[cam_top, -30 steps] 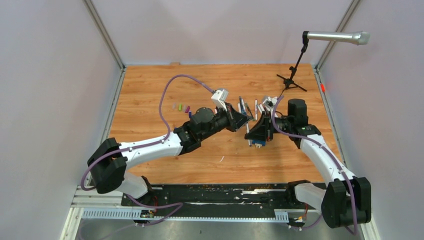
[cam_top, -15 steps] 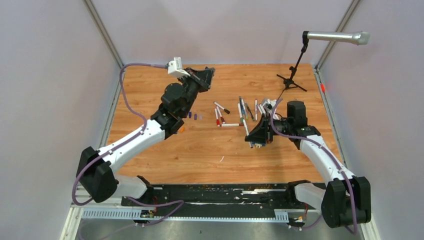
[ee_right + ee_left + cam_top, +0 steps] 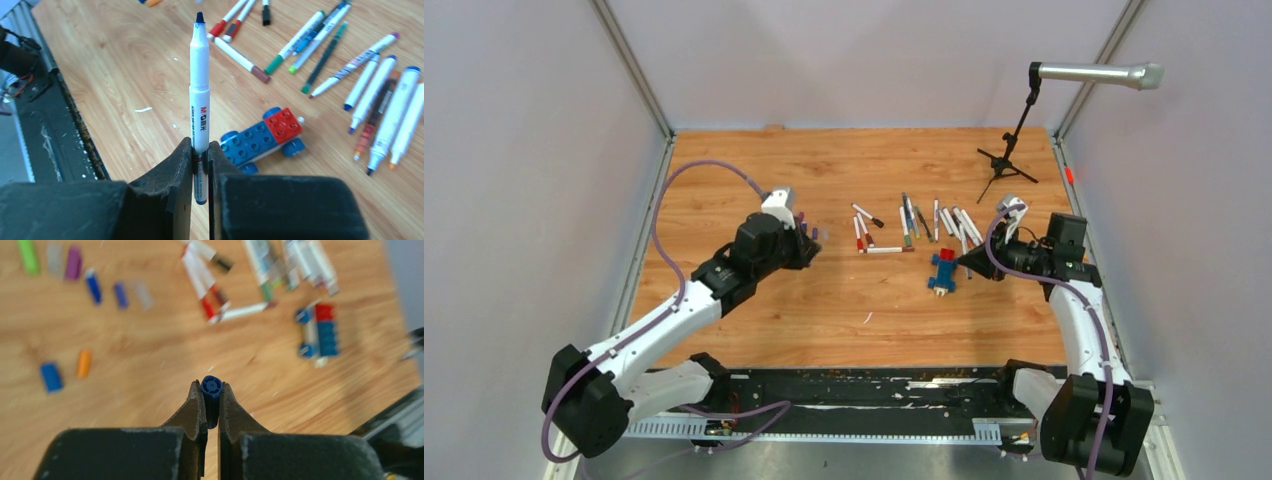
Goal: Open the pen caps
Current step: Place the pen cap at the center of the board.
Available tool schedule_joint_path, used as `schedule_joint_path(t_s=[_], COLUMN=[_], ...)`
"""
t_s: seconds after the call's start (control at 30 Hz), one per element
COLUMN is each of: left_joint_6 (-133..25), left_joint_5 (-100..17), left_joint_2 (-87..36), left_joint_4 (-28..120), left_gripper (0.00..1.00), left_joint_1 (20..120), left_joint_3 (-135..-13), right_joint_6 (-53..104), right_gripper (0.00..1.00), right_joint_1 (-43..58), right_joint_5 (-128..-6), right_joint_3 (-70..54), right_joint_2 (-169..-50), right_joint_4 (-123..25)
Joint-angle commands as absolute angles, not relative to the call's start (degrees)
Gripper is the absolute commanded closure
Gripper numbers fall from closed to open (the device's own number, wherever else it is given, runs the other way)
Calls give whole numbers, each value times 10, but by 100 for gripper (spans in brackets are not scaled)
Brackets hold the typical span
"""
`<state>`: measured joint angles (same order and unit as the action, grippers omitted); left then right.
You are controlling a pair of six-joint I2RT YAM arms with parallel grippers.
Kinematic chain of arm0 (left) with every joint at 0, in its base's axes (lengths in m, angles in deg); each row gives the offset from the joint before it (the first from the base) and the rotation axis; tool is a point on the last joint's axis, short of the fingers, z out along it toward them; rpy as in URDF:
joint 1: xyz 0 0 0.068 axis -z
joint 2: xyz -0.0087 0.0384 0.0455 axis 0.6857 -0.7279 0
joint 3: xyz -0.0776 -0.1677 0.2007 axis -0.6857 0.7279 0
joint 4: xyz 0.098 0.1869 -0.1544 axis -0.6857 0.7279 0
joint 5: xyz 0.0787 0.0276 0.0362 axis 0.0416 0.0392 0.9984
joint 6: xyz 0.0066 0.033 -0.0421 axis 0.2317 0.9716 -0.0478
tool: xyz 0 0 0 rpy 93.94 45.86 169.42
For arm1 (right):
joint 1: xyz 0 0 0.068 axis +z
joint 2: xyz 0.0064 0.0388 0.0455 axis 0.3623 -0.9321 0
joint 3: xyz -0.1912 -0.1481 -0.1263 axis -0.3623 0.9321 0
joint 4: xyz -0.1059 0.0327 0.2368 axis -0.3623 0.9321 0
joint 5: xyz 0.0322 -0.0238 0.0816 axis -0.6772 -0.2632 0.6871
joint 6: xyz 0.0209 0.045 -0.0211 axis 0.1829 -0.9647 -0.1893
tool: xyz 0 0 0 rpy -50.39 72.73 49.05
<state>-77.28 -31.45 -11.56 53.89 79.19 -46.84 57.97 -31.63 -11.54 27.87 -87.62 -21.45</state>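
My left gripper is shut on a blue pen cap, seen end-on between the fingertips, above the wood. Below it lie loose pen caps: green, purple, blue, orange and another blue. In the top view the left gripper hangs by the caps left of centre. My right gripper is shut on a white pen whose bare blue tip points away from it. In the top view the right gripper sits right of the block toy.
Several pens lie scattered at the table's middle, some uncapped. A blue-and-red block car rests just below them. A microphone stand stands at the back right. A black rail runs along the near edge.
The two grippers were together at the centre. The left arm swung up and back left with the cap, then came down by the loose caps. The right gripper drew back to the right with the pen.
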Motion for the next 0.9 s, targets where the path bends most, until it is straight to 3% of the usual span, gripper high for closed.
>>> schedule_joint_path(t_s=[0.0, 0.17, 0.57, 0.87], left_joint_6=[-712, -671, -668, -642], left_joint_5=[-240, -174, -184, -163], left_joint_2=[-85, -134, -284, -378], left_joint_4=[690, 720, 621, 639], left_gripper=[100, 100, 98, 95], left_joint_1=[792, 792, 792, 792], left_joint_3=[-414, -417, -449, -510], right_joint_6=[624, 623, 621, 621], right_gripper=[100, 100, 100, 100], right_joint_1=[-347, -361, -385, -385], right_joint_5=[-134, -139, -138, -134], right_joint_3=[262, 268, 276, 277], right_joint_2=[-877, -888, -892, -896], right_joint_4=[-203, -208, -216, -220])
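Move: Some 20 cm below the left hand, which already holds the blue pen cap, and about 5 cm to its left, 1 cm ahead, lies the bare spot for the cap. Beyond that spot to the left lie the orange cap, 12 cm left of the hand and 3 ahead, and a blue cap, 15 cm left and 2 ahead; the red-capped pens are 12 cm ahead, 10 right. From the right hand the spot is roughly 34 cm left, 4 ahead, 16 below. Sinking fast and then more gently, the left hand lowers the pinched blue cap about 17 cm towards the bare board to the right of the orange cap, swinging left and slightly back, then easing forward again, while the wrist tips some 40 degrees to point the fingers more steeply down. The right hand keeps its grip on the uncapped pen and draws about 4 cm to the right, then stops. ##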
